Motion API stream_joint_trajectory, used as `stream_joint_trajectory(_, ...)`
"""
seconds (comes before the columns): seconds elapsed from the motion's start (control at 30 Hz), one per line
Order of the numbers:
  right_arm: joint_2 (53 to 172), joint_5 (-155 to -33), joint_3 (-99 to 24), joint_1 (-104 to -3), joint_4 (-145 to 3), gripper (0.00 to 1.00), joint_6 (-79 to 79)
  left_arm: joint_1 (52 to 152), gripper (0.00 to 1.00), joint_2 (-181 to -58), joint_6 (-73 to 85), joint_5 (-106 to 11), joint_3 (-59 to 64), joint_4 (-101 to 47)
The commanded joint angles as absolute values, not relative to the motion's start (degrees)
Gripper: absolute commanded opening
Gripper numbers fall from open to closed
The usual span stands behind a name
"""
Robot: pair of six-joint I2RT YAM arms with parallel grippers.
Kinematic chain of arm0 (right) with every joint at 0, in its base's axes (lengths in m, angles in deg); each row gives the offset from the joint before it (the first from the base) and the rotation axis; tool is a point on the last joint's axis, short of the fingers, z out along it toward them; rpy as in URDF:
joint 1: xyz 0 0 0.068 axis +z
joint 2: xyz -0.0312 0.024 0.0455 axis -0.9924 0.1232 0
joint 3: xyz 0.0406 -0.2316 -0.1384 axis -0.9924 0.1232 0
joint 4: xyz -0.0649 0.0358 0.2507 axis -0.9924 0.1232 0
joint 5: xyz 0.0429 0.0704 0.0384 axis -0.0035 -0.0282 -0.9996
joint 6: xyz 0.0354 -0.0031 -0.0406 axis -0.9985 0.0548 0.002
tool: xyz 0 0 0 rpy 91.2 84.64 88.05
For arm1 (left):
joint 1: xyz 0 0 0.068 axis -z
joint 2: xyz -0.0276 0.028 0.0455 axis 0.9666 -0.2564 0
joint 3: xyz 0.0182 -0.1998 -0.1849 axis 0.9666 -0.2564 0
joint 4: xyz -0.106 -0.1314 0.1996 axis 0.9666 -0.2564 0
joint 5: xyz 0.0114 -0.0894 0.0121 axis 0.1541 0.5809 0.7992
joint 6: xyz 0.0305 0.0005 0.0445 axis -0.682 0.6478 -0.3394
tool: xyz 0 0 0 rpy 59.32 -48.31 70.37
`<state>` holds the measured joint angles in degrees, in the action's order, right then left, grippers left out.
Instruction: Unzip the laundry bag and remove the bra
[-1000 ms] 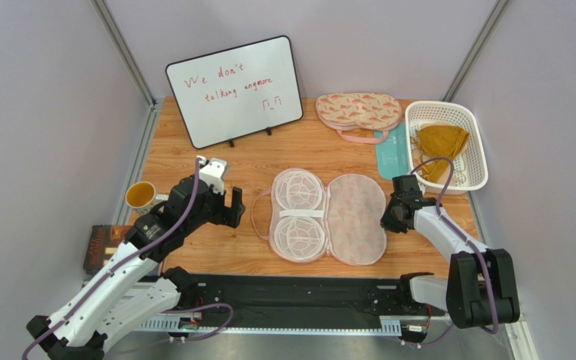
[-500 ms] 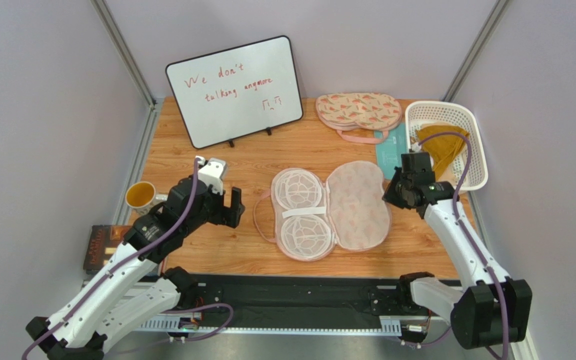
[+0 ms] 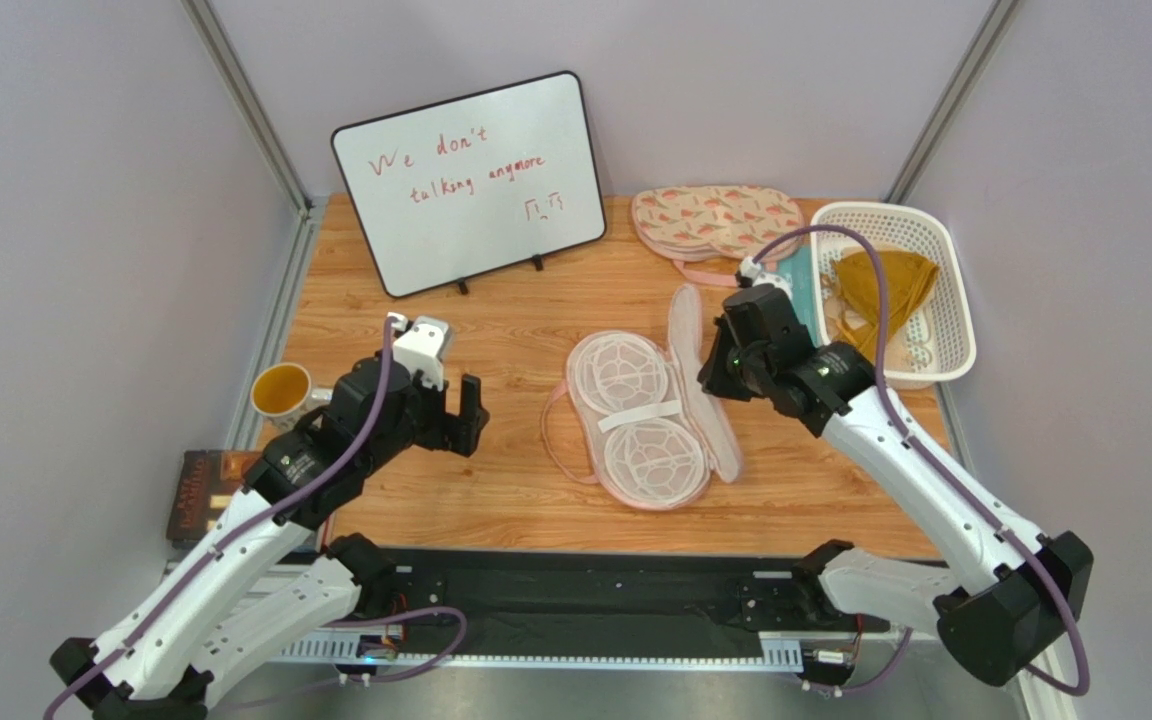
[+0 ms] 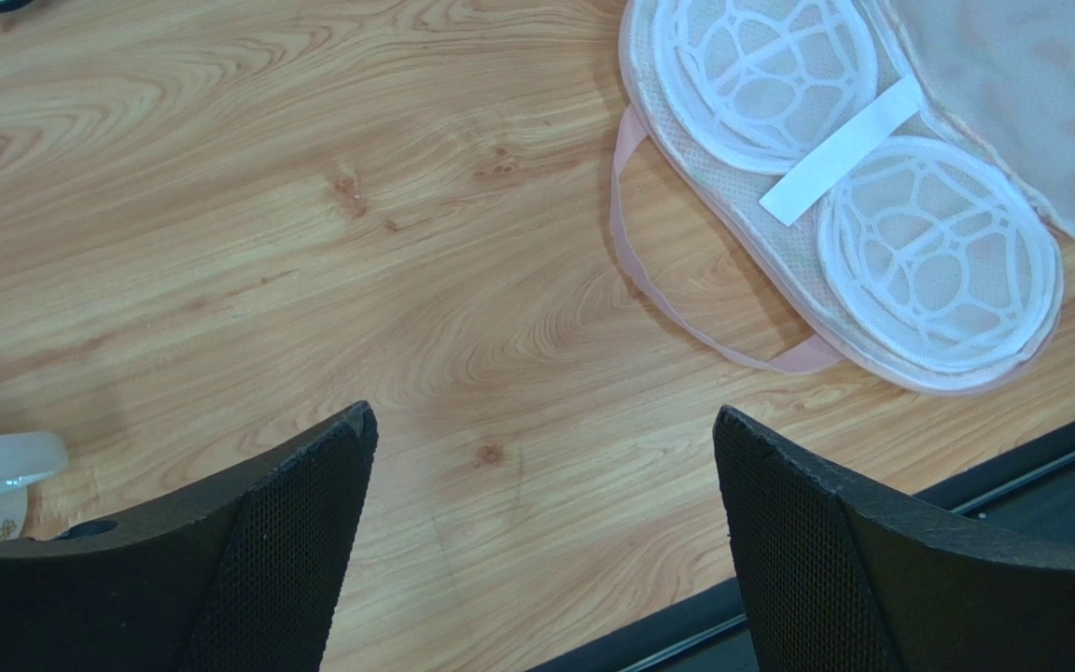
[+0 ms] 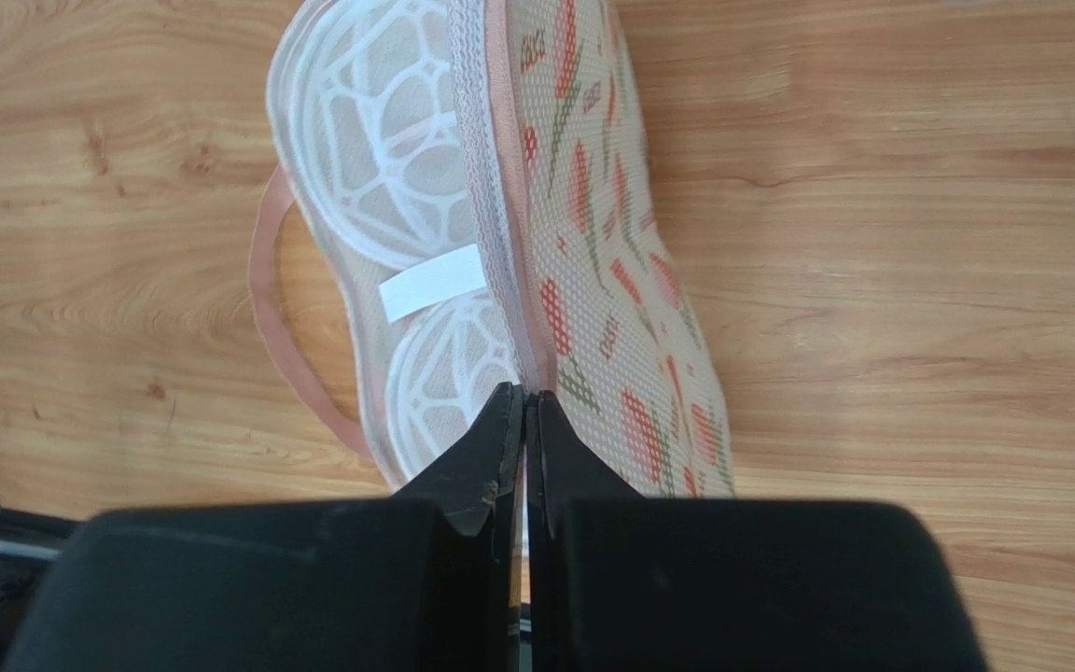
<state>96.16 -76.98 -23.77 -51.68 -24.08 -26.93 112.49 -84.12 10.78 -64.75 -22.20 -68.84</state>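
The laundry bag lies open mid-table, its white mesh cups facing up and its pink loop strap to the left. Its printed lid stands up on edge. My right gripper is shut on the lid's pink-trimmed rim, as the right wrist view shows, with the printed lid right of the fingers. My left gripper is open and empty above bare wood left of the bag; its jaws stand wide apart. The mustard-brown bra lies in the white basket.
A second, closed printed pouch lies at the back. A whiteboard stands at the back left. A cup and a brown box sit at the left edge. A teal item lies beside the basket.
My right gripper has lifted the bag's lid from flat on the table to upright, moving up and leftward. The bag has shifted a little to the right and turned. The left arm has not moved.
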Motion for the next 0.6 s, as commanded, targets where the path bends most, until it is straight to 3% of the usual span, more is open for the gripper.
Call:
stream_joint_trajectory(0.0, 99.21, -72.01, -27.82, -46.72, -24.85, 0.0, -30.37, 112.23, 0.95, -83.48, 10.9, -65.46, -22.0, -68.51)
stream_joint_trajectory(0.57, 118.98, -69.54, -35.56, -31.51, -29.78, 0.0, -32.83, 112.23, 0.95, -83.31, 10.9, -65.46, -22.09, -68.6)
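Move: My right hand still grips the edge of the raised laundry-bag flap. The bag's open base, where I'm taking it, has its middle about 5 cm to the left, level fore and aft, some 17 cm below; its pink strap is roughly 17 cm left and 2 cm back. The white basket is about 30 cm right and 18 cm farther out. From my left hand the base is some 20 cm right, 3 cm ahead and 18 cm below. With my fingers shut on the flap's zipper edge, I sweep my right hand left about 10 cm across the open base. At first I travel level, then sink some 5 cm, turning roughly 10 degrees counter-clockwise as I draw the flap over and keep my pinch on it. ##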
